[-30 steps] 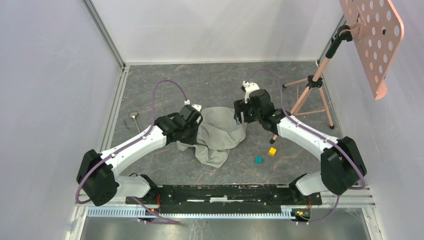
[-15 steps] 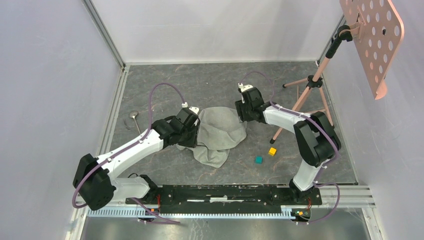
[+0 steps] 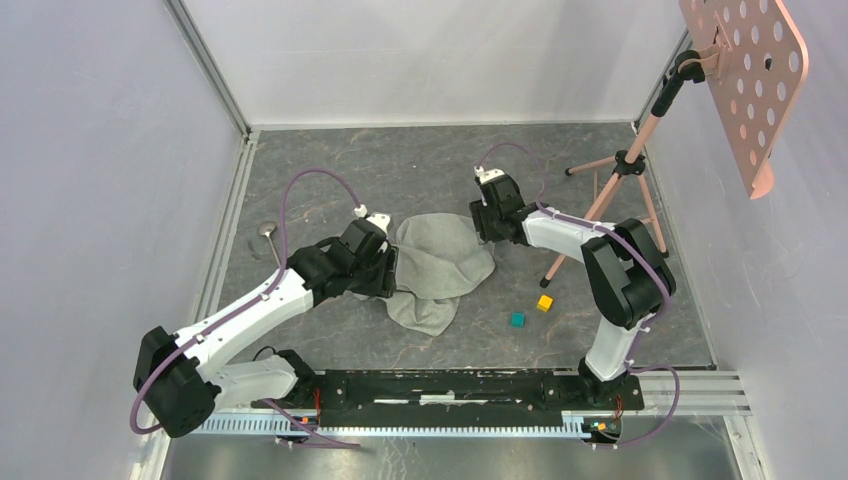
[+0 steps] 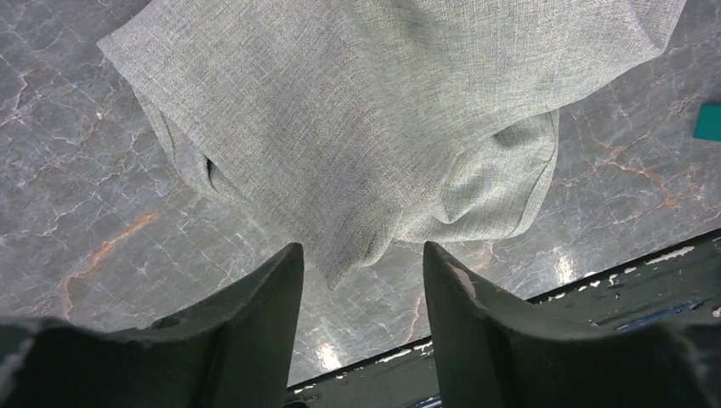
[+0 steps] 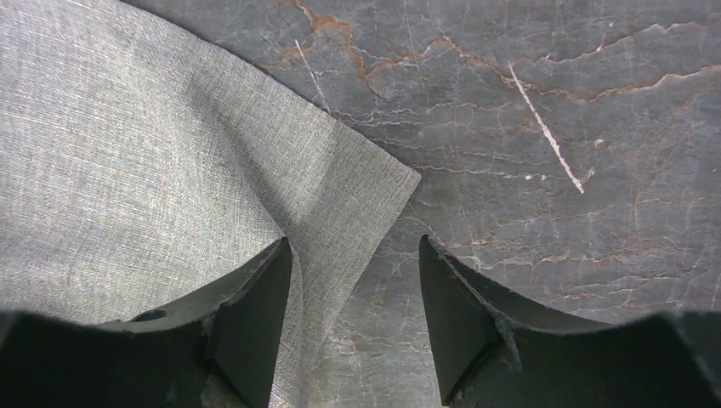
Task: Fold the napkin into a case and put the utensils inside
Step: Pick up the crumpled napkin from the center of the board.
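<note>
The grey-green napkin (image 3: pixel 440 265) lies crumpled mid-table, its lower part bunched into a fold (image 4: pixel 502 183). My left gripper (image 3: pixel 388 272) hovers at its left edge, open and empty (image 4: pixel 361 255), with a cloth tip just beyond the fingertips. My right gripper (image 3: pixel 487 228) is at the napkin's far right corner (image 5: pixel 374 183). It stands open (image 5: pixel 353 246), the cloth edge lying between the jaws beside the left finger (image 5: pixel 263 297). One of the utensils, a silver spoon (image 3: pixel 268 231), lies far left on the table.
A yellow cube (image 3: pixel 545 302) and a teal cube (image 3: pixel 517 320) sit right of the napkin; the teal cube (image 4: pixel 707 121) also shows at the left wrist view's edge. A copper tripod (image 3: pixel 620 190) with a perforated panel (image 3: pixel 745 70) stands at back right. Walls enclose the table.
My left gripper opened, let go of the napkin's left edge and drew back a little. My right arm folded its elbow up, and its jaws narrowed slightly over the corner.
</note>
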{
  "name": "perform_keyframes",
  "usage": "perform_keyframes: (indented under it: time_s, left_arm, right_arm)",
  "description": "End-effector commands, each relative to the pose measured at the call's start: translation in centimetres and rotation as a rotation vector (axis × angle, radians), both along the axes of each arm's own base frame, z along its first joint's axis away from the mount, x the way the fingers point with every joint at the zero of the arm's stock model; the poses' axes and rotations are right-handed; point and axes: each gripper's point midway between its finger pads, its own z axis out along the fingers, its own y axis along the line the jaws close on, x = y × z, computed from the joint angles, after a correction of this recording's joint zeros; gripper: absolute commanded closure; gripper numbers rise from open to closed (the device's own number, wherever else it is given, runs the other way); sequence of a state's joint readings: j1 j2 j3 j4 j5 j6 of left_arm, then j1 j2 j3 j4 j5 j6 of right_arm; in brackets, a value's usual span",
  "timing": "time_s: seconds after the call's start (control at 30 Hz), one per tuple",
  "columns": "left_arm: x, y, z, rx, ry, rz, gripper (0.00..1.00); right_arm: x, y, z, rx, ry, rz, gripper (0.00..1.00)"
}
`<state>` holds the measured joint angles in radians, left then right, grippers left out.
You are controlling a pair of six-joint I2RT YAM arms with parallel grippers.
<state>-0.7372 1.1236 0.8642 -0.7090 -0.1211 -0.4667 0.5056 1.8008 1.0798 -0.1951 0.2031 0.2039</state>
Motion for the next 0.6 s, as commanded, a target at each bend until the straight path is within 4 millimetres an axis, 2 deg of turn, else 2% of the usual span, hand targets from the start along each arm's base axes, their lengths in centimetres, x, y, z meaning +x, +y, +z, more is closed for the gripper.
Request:
perform_keyframes:
  time_s: [0.0,0.07,0.17,0.43,0.57]
  left_arm:
    - [0.2,-0.3,0.6,-0.04,-0.013,0.045,0.34]
    - [0.3,-0.4,0.8,-0.044,-0.013,0.051,0.26]
    - [0.5,-0.7,1.0,-0.057,-0.011,0.058,0.23]
    - [0.7,-0.9,1.4,-0.068,-0.015,0.066,0.22]
    - [0.8,-0.5,0.9,-0.036,-0.012,0.079,0.23]
  right_arm:
    - [2.6,0.5,4.6,0.069,-0.14,-0.014,0.36]
    - [3.0,0.1,4.7,0.069,-0.146,-0.021,0.35]
    - [3.6,-0.4,3.7,0.057,-0.124,-0.034,0.35]
    - [4.3,0.4,1.4,0.064,-0.089,-0.016,0.4]
    - [4.1,0.7,-0.2,0.063,-0.048,-0.005,0.42]
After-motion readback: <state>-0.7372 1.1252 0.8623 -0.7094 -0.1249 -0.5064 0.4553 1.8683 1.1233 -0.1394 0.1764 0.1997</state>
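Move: The napkin's far right corner lies about 4 cm ahead of the right hand, 2 cm to its right and 2 cm below. From that hand, the napkin middle is some 10 cm left and 5 cm back, the teal cube about 17 cm back and 5 cm right, and the yellow cube 13 cm back and 10 cm right. For the left hand, the corner is roughly 15 cm ahead, 18 cm right and 10 cm lower. Coming free of the fold beside its left finger, the right hand hops forward about 2.5 cm towards the napkin's far right corner, first rising some 1.5 cm, then sinking to slightly below its starting height, fingers kept about as far apart and straddling the corner's edge; fresh contact can't be made out. The left hand stays put above the near part of the napkin and opens its fingers wider, holding nothing. ##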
